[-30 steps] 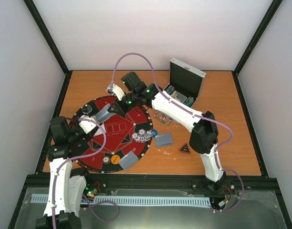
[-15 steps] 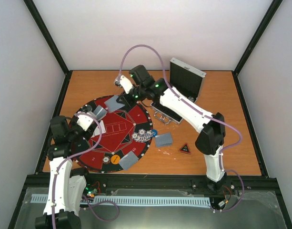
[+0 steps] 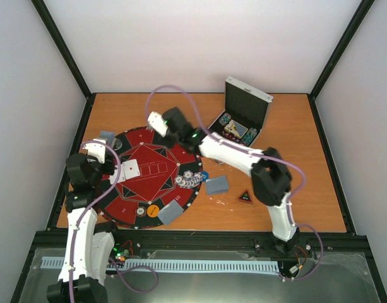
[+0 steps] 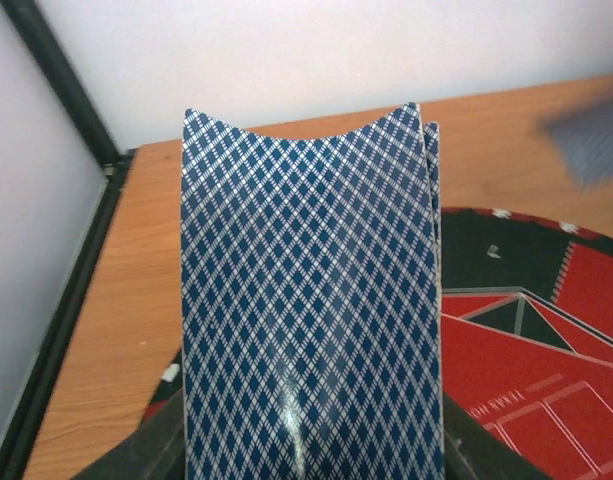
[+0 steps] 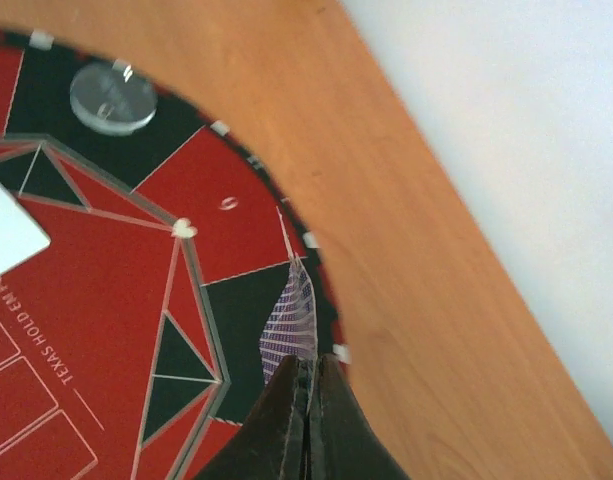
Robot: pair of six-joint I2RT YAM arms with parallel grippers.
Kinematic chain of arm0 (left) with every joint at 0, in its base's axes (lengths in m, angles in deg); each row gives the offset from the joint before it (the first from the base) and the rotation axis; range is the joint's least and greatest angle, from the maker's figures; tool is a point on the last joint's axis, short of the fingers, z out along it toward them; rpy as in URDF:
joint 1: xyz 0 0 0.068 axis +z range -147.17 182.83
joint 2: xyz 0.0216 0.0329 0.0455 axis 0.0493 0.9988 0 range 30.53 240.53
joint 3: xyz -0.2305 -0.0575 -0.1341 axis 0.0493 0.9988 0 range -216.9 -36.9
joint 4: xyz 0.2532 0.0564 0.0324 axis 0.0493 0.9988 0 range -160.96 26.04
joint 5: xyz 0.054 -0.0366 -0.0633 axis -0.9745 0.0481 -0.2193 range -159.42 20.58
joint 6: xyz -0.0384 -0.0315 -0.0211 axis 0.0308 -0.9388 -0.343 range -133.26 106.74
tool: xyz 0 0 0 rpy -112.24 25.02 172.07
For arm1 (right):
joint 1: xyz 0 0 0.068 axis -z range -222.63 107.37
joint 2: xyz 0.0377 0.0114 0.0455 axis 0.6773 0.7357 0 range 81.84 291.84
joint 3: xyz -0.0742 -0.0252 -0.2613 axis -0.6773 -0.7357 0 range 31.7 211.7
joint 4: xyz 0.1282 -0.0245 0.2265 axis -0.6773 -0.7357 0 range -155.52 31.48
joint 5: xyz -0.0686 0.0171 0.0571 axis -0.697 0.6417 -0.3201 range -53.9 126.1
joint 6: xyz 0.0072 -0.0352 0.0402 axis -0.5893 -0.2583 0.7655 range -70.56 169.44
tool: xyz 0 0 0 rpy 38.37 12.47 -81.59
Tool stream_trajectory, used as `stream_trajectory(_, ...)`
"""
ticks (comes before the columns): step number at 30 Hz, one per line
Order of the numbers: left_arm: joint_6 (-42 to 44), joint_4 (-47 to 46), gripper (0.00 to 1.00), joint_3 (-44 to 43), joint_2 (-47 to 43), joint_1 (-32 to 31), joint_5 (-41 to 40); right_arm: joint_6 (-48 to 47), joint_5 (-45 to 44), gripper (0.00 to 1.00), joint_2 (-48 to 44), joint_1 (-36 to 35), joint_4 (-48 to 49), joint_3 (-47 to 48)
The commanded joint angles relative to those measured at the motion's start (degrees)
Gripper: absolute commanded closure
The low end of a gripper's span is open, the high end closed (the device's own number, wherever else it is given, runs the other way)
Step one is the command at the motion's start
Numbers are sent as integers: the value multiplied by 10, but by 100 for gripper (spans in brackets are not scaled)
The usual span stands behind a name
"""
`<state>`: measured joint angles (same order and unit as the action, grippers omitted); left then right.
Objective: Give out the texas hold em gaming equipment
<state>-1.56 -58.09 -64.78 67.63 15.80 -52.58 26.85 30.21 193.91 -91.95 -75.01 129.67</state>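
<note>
My left gripper is shut on a bowed deck of playing cards with blue diamond backs, held over the mat's left edge. My right gripper is shut on a single card, seen edge-on above a black field at the mat's far rim. On the large round mat lie two face-up cards, a pile of poker chips, a card at the near rim and a clear disc. A blue disc, another card and the triangle marker lie right of the mat.
The silver case stands open at the back right with chips inside. A black frame borders the wooden table. White walls close in on three sides.
The right gripper drew a card off the deck and carried it up to the mat's far rim. The left gripper swung left with the deck, uncovering a face-up card on the mat.
</note>
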Motion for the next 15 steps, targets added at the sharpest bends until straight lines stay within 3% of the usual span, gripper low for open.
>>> stream_trajectory(1, -73, -62, 63, -7, -16, 3, -94, -133, -66, 97, 103, -56, 116, 10)
stream_trajectory(9, -72, -68, 63, -7, -22, 3, -102, -234, -142, 97, 254, -116, 115, 99)
stream_trajectory(15, -56, -81, 63, -1, -25, 3, -108, -248, -150, 97, 261, -144, 66, 70)
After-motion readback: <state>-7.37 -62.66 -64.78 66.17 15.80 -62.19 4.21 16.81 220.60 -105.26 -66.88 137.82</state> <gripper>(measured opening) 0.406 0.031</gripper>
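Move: The right hand holds one card by its edge, high over the mat. The pair of face-up cards it heads for lies about 20 cm to its left, some 10 cm back and roughly 22 cm below. The clear round dish is about 26 cm left, nearly level fore-and-aft, and the chip pile 14 cm back and 3 cm right. From the deck-holding left hand, the pair is about 8 cm right, 2 cm back and 19 cm below. Down in a fast swoop of about 18 cm, and some 11 cm to the left with a little back, the right hand carries its pinched card towards the face-up pair, slowing at the end while the wrist rolls and turns by some 30 degrees, fingers kept shut. The left hand keeps the deck and eases about 3 cm left and 2 cm up, turning slightly counter-clockwise. ##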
